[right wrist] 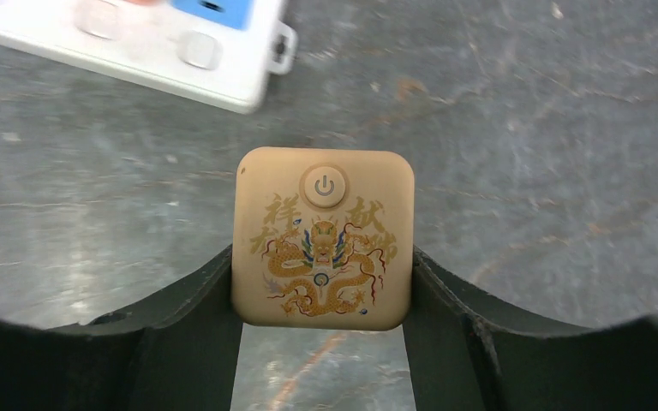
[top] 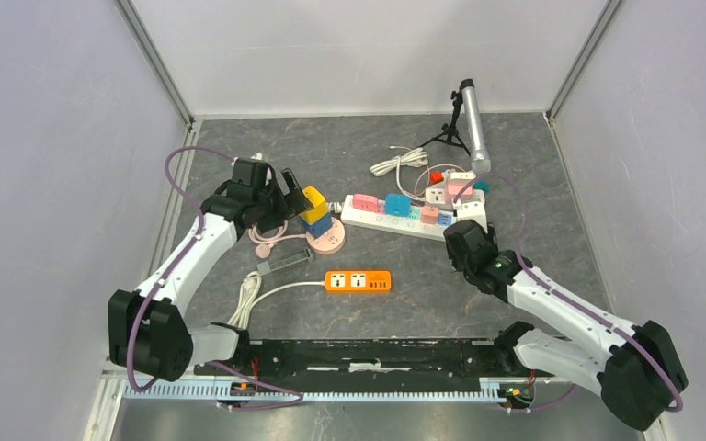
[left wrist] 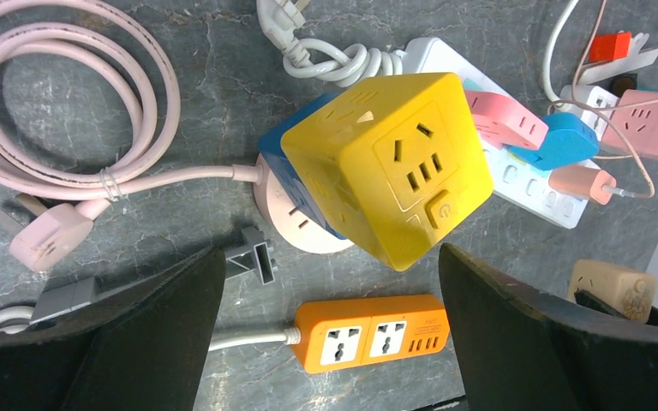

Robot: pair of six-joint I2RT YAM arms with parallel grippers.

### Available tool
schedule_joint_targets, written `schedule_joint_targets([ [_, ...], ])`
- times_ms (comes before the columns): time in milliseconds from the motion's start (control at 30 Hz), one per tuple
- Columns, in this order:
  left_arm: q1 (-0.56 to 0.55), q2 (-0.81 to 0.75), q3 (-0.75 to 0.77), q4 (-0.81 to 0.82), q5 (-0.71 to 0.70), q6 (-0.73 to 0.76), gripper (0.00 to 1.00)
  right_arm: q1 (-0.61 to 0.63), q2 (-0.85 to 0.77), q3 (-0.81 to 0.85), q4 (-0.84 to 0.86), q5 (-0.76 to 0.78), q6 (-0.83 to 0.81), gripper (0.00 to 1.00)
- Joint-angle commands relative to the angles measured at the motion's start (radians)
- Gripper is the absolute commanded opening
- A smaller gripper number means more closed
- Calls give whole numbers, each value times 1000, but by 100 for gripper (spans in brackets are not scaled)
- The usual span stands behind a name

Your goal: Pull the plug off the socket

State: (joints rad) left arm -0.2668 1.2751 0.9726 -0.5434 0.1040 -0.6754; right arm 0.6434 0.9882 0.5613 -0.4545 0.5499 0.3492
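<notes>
A beige cube plug [right wrist: 322, 237] with a gold dragon print and a power button sits between the fingers of my right gripper [right wrist: 321, 257], which is shut on its two sides. It hangs just off the end of the white power strip [right wrist: 180, 60], apart from it. That strip [top: 395, 220] carries several coloured plugs. My left gripper [left wrist: 330, 257] is open, its fingers [left wrist: 163, 334] wide on either side below a tilted yellow cube socket [left wrist: 390, 163]. The yellow cube rests on a blue cube [left wrist: 278, 150] over a round pink socket base [left wrist: 296, 227]. In the top view the left gripper [top: 290, 197] is beside the yellow cube [top: 313, 204].
An orange power strip [top: 358, 281] lies at the near middle with a grey bracket [top: 285, 262] to its left. A coiled pink cable with plug [left wrist: 68, 111] lies left of the pink base. A small tripod light [top: 471, 124] and a white cable bundle [top: 398, 163] stand at the back.
</notes>
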Motion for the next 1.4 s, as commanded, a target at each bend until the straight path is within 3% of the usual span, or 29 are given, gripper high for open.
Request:
schedule_joint_targets([
  [0, -3, -42, 63, -7, -31, 73, 100, -31, 59, 2, -64, 171, 31, 9],
  [100, -2, -42, 78, -21, -38, 93, 100, -45, 140, 48, -118, 185, 43, 24],
  [300, -2, -44, 72, -28, -39, 104, 100, -49, 233, 71, -101, 148, 21, 33],
  [333, 0, -46, 72, -29, -38, 105, 100, -48, 237, 77, -96, 137, 13, 42],
  [400, 0, -48, 77, -34, -38, 112, 100, -48, 236, 91, -78, 94, -7, 70],
  [500, 0, -49, 88, -42, -38, 125, 100, -48, 222, 114, -42, -15, -57, 83],
  [767, 1, -32, 125, -52, -29, 175, 100, -48, 129, 195, 77, -395, -193, 90],
  [933, 1, -29, 148, -31, -23, 233, 100, -47, 121, 164, 319, -710, -251, 90],
  [1067, 1, -35, 162, -1, -34, 258, 100, -43, 192, 145, 565, -846, -202, 90],
  [1233, 1, -6, 208, -41, -69, 198, 100, 43, 349, 173, 829, -834, -220, 90],
  [1367, 1, 61, 271, -179, -144, -7, 100, 134, 485, 203, 971, -742, -236, 89],
])
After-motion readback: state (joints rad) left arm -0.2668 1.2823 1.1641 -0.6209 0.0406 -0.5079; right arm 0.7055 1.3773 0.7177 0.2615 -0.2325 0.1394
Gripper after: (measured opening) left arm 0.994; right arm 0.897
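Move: The right gripper holds the beige cube plug; its clear put-down spot is about 4 cm to the right, 1 cm back and 4 cm below. The white power strip's middle is some 10 cm ahead, 16 cm left; the blue cube, level with this hand, is about 8 cm ahead, 37 cm left. From the left gripper, the yellow cube is roughly 3 cm ahead, 4 cm right, 2 cm down. Bring the right gripper right and down about 4 cm each to the bare table, open to let go of the beige cube, then swing back left about 26 cm, rising some 10 cm and turning about 55 degrees counter-clockwise towards the yellow-and-blue stack. Raise the open left gripper about 6 cm, drifting forward, clear of the yellow cube. ##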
